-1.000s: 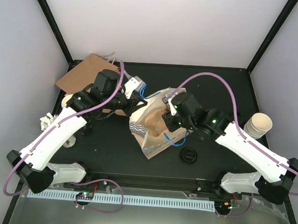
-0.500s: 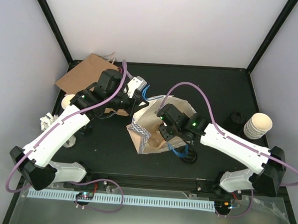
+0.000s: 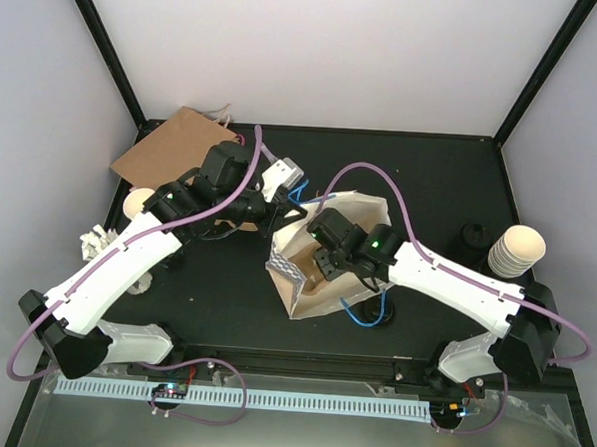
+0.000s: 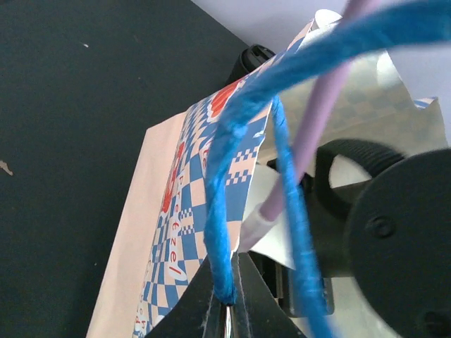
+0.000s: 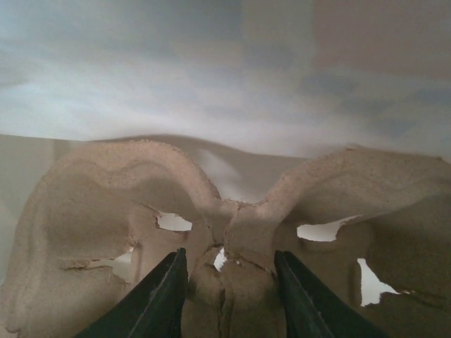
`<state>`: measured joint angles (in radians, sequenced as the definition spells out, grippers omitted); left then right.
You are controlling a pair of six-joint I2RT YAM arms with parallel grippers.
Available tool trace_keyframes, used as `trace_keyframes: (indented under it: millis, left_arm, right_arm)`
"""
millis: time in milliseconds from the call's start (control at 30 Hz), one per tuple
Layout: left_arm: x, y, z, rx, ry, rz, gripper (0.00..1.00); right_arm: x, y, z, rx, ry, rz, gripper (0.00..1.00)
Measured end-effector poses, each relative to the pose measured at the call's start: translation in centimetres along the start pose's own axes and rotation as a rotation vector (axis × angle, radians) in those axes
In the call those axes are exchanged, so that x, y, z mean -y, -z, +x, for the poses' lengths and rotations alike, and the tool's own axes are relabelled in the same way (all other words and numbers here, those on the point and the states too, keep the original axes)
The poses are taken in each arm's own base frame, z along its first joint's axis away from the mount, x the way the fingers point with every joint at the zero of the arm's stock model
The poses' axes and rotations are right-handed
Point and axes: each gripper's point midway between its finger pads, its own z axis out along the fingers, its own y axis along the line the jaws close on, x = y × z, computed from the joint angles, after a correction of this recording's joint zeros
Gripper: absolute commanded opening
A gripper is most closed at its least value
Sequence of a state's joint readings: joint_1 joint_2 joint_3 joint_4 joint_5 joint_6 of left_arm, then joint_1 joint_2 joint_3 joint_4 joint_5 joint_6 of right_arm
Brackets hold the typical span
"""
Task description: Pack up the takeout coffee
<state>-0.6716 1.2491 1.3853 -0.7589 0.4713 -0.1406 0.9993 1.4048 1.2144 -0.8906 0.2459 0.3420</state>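
The blue-and-white checked paper bag lies open at mid-table. My left gripper is shut on its blue handle, which runs up from the closed jaws. My right gripper reaches inside the bag. There its fingers press both sides of the centre post of a brown moulded-pulp cup carrier. One takeout coffee with a black lid stands at the right, apart from both grippers. A black disc is partly hidden by the bag's edge.
A stack of cream paper cups stands at the right edge. A brown cardboard sheet lies at the back left. An unlidded cream cup and crumpled white paper sit by the left arm.
My right arm reached down to the pulp carrier in the bag. My left gripper shifted right with the handle, and the bag's mouth stands wider.
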Motion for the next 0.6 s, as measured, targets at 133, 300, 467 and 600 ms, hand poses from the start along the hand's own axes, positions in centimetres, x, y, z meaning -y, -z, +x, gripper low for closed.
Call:
trace_keyframes:
  millis: [133, 300, 467, 600]
  left_arm:
    - [0.0, 0.1, -0.2, 0.010, -0.005, -0.013, 0.02]
    - [-0.6, 0.2, -0.1, 0.008, 0.003, -0.048, 0.02]
    - [-1.0, 0.4, -0.1, 0.005, 0.012, -0.076, 0.01]
    - [-1.2, 0.5, -0.2, 0.006, 0.013, -0.091, 0.01]
  right_arm:
    - [0.2, -1.7, 0.9, -0.023, -0.016, 0.030, 0.34]
    - [0.5, -4.1, 3.4, -0.065, -0.030, 0.050, 0.34]
    - [0.3, -5.5, 4.0, -0.075, -0.044, 0.054, 0.35]
    - [0.1, -7.1, 4.6, -0.108, -0.042, 0.066, 0.35]
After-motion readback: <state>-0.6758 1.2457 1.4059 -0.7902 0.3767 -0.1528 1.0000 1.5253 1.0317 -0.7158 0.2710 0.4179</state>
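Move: The right hand already holds the cup carrier inside the bag; the bag's floor is straight below it, some 14 cm down. The bag's rim, where the left hand pinches it, is about 8 cm left of the right hand, 3 cm farther out and 15 cm higher; the black disc lies on the table roughly 9 cm right of it and 7 cm back. From the left hand the bag's floor is about 8 cm right, 3 cm back and 29 cm down. Still gripping the pulp carrier by its middle ridge, the right hand lowers it about 8 cm, almost straight down inside the bag towards the floor, its opening unchanged. The left hand keeps its pinch on the rim and blue handle, easing forward and to its left by little more than a centimetre with a slight counter-clockwise turn. ##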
